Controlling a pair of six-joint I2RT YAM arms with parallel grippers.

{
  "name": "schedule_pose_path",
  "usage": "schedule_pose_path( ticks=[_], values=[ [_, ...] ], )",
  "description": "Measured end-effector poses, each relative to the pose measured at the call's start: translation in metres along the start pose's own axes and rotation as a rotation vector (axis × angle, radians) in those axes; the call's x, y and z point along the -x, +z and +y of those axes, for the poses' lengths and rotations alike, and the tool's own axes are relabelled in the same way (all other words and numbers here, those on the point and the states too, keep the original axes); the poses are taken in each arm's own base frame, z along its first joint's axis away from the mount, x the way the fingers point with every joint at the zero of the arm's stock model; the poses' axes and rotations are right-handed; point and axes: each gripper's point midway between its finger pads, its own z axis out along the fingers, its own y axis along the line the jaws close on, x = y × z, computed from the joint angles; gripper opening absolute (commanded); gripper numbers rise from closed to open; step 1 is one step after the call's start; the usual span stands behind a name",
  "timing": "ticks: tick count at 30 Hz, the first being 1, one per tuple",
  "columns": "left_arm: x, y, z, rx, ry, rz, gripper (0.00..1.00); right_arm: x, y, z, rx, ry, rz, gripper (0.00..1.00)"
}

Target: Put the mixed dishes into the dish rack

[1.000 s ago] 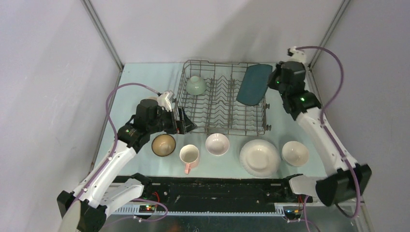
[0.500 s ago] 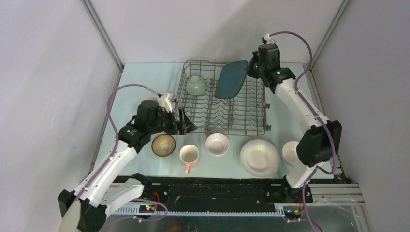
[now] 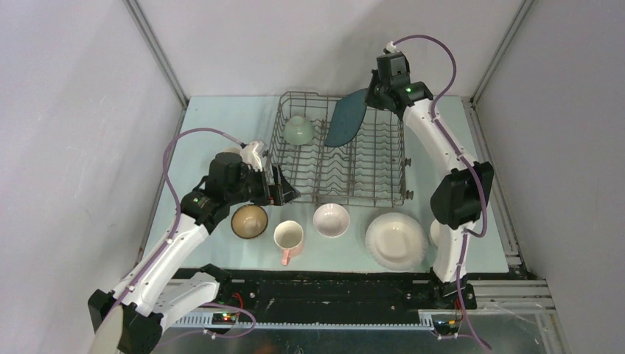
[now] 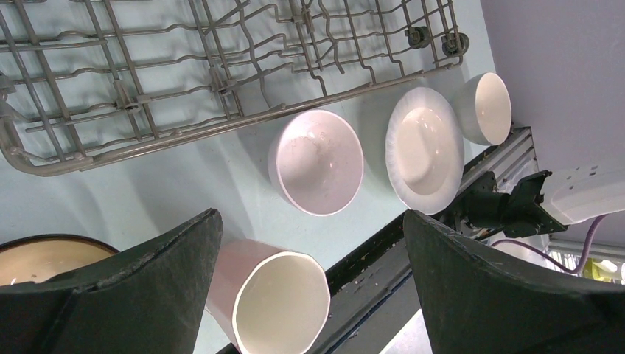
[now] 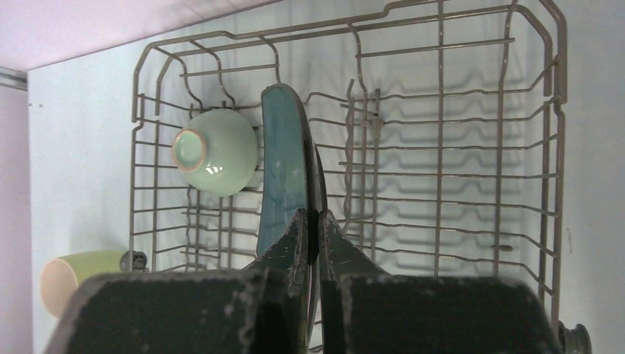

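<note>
The grey wire dish rack (image 3: 346,200) stands mid-table with a pale green bowl (image 3: 298,130) upside down in its back left corner. My right gripper (image 3: 368,99) is shut on the rim of the dark teal plate (image 3: 345,118), which it holds at a slant over the rack's back rows. In the right wrist view the teal plate (image 5: 284,162) stands upright between the pinched fingers, next to the green bowl (image 5: 217,151). My left gripper (image 3: 284,188) hangs open at the rack's front left corner, above the pink mug (image 4: 273,299) and a white bowl (image 4: 317,162), holding nothing.
In front of the rack sit a brown bowl (image 3: 249,220), the pink mug (image 3: 288,237), a white bowl (image 3: 331,219) and a white plate (image 3: 396,240). Another white bowl (image 4: 485,107) lies far right. A pale yellow-green mug (image 5: 74,276) lies left of the rack.
My right arm swung left from the rack's right edge to over its back middle, turning the teal plate only slightly. The left arm stayed put.
</note>
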Motion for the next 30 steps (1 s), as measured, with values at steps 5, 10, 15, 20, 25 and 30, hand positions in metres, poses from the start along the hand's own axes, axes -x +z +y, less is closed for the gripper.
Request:
schedule_pose_path(
  ticks=[5,10,15,20,25,30],
  values=[
    [0.0,0.0,0.0,0.001,0.0,-0.001,1.0,-0.003,0.007,-0.009,-0.039,-0.021,0.019,0.0],
    [0.0,0.0,0.0,0.002,0.0,-0.001,1.0,-0.002,0.02,-0.012,-0.055,-0.036,0.038,0.0],
    [0.001,0.0,0.001,0.008,0.0,-0.005,1.0,-0.007,0.043,-0.014,-0.065,-0.04,0.054,0.0],
    [0.002,0.0,0.003,0.017,0.0,-0.009,1.0,-0.011,0.064,-0.016,-0.077,-0.055,0.061,0.0],
    [0.002,0.0,0.004,0.024,0.001,-0.014,1.0,-0.016,0.083,-0.012,-0.071,-0.072,0.047,0.0],
    [0.004,-0.001,0.006,0.034,0.004,-0.025,1.0,-0.017,0.104,-0.001,-0.042,-0.086,0.015,0.14]
  ],
)
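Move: The right hand already holds the teal plate on edge; the open slot left of the rack's centre tines lies about 2 cm ahead, 9 cm left and 14 cm below that hand. The green bowl sits some 22 cm left and 2 cm back, the rack's back rail 7 cm ahead and 8 cm left. From the idle left hand the slot is roughly 31 cm ahead and 18 cm right. Keeping its pinch, the right hand carries the teal plate about 7 cm forward and 7 cm down into the rack. ##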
